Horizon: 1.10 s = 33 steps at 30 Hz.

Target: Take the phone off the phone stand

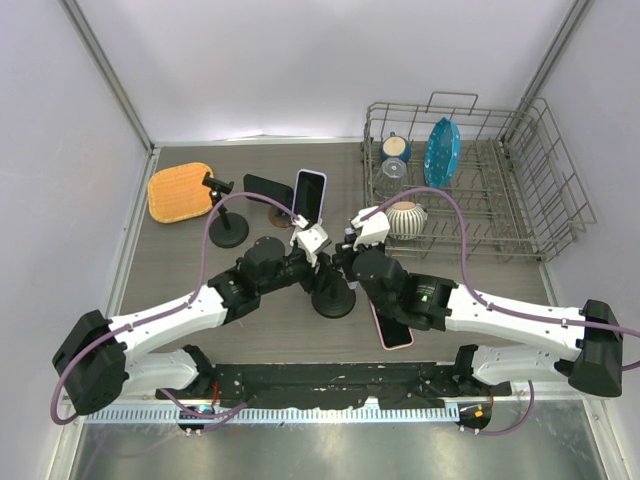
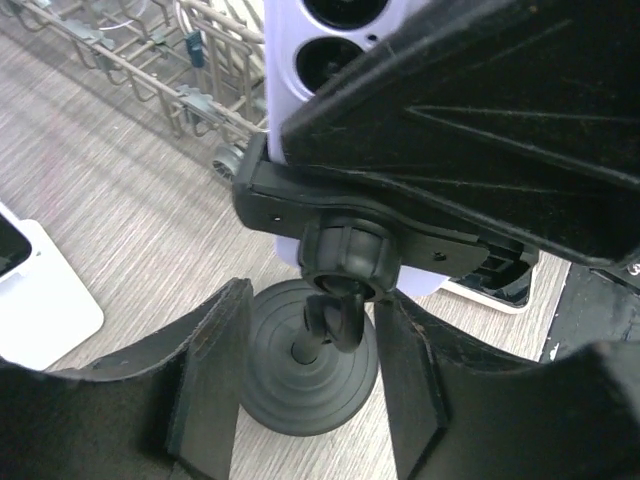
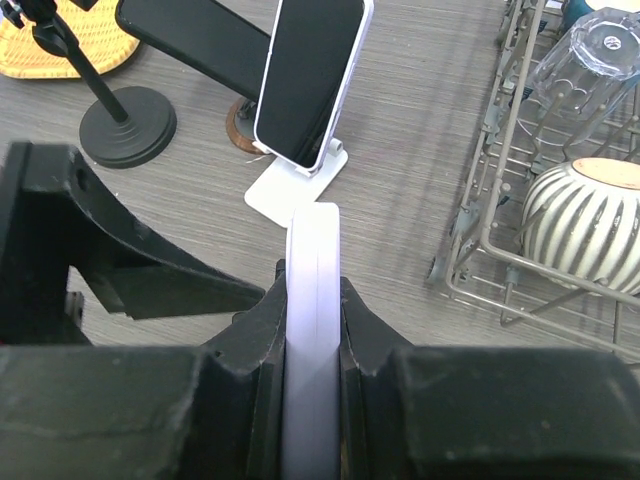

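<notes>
A lavender phone (image 2: 288,70) stands on edge, its back resting in the cradle of the black phone stand (image 2: 345,250), which has a round base (image 1: 332,298). My right gripper (image 3: 312,290) is shut on the phone's (image 3: 312,340) thin edge, one finger on each face. My left gripper (image 2: 315,325) is open, with its fingers (image 2: 215,350) on either side of the stand's neck and not touching it. In the top view both grippers, left (image 1: 318,272) and right (image 1: 345,262), meet over the stand and hide the phone.
A second phone (image 1: 310,195) leans on a white stand behind. A dark device (image 1: 268,188) and another black round-based stand (image 1: 229,236) stand at the left, by a yellow mat (image 1: 180,192). A further phone (image 1: 392,330) lies flat. A wire dish rack (image 1: 470,185) holds cups.
</notes>
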Available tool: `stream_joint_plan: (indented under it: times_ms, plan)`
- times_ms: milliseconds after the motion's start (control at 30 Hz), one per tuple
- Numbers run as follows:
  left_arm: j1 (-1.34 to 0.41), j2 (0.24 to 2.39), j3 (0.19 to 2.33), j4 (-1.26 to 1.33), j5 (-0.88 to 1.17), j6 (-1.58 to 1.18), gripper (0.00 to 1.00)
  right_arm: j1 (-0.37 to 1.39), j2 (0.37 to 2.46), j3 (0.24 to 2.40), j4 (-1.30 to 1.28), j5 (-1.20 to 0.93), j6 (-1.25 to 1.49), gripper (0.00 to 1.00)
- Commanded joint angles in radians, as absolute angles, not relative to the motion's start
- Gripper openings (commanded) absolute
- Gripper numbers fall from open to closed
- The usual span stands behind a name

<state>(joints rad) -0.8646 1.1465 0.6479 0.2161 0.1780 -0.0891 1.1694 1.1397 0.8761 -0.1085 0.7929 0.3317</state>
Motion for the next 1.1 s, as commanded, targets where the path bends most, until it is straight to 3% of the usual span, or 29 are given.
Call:
stream_joint_plan:
  times_ms: [0, 133, 267, 333, 667, 833, 1067]
  plan:
    - [-0.882, 1.186, 0.638, 0.383, 0.120, -0.077, 0.52, 1.174, 1.127, 0.871, -0.014, 0.747, 0.342, 0.01]
    - [-0.897, 1.206, 0.614, 0.452, 0.048, -0.069, 0.38, 1.175, 1.131, 0.864, -0.009, 0.724, 0.350, 0.01]
    - [-0.907, 1.195, 0.562, 0.534, 0.009, -0.071, 0.16, 1.175, 1.135, 0.854, -0.006, 0.695, 0.357, 0.01]
    - [-0.910, 1.192, 0.516, 0.601, -0.026, -0.066, 0.10, 1.174, 1.134, 0.844, -0.005, 0.687, 0.360, 0.01]
    - [-0.931, 1.227, 0.403, 0.779, -0.055, -0.071, 0.18, 1.174, 1.123, 0.844, -0.020, 0.640, 0.353, 0.01]
    - [-0.950, 1.253, 0.419, 0.807, -0.101, -0.086, 0.00, 1.183, 1.132, 0.857, -0.044, 0.611, 0.356, 0.01]
    - [-0.972, 1.246, 0.390, 0.851, -0.401, -0.273, 0.00, 1.233, 1.178, 0.936, -0.231, 0.673, 0.419, 0.01]
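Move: The phone stand's neck, under the clamp knob, lies just beyond the left fingertips, some 2 cm to that hand's right and 1 cm ahead, about level with it. The clamped phone is roughly 5 cm right, 2 cm ahead and 2 cm above; the phone on the white stand sits about 16 cm ahead, 6 cm left and 8 cm lower. For the right hand, already on the clamped phone, the neck is about 3 cm left, 2 cm back and 5 cm below. The left fingers close from about half open to nearly shut and pinch the phone stand's thin neck just under the clamp knob. On the way the hand eases about 1 cm to the right onto the neck and slightly down, while the wrist tilts the fingertips up by some 15 degrees. The right hand stays put, keeping its grip on the phone. ##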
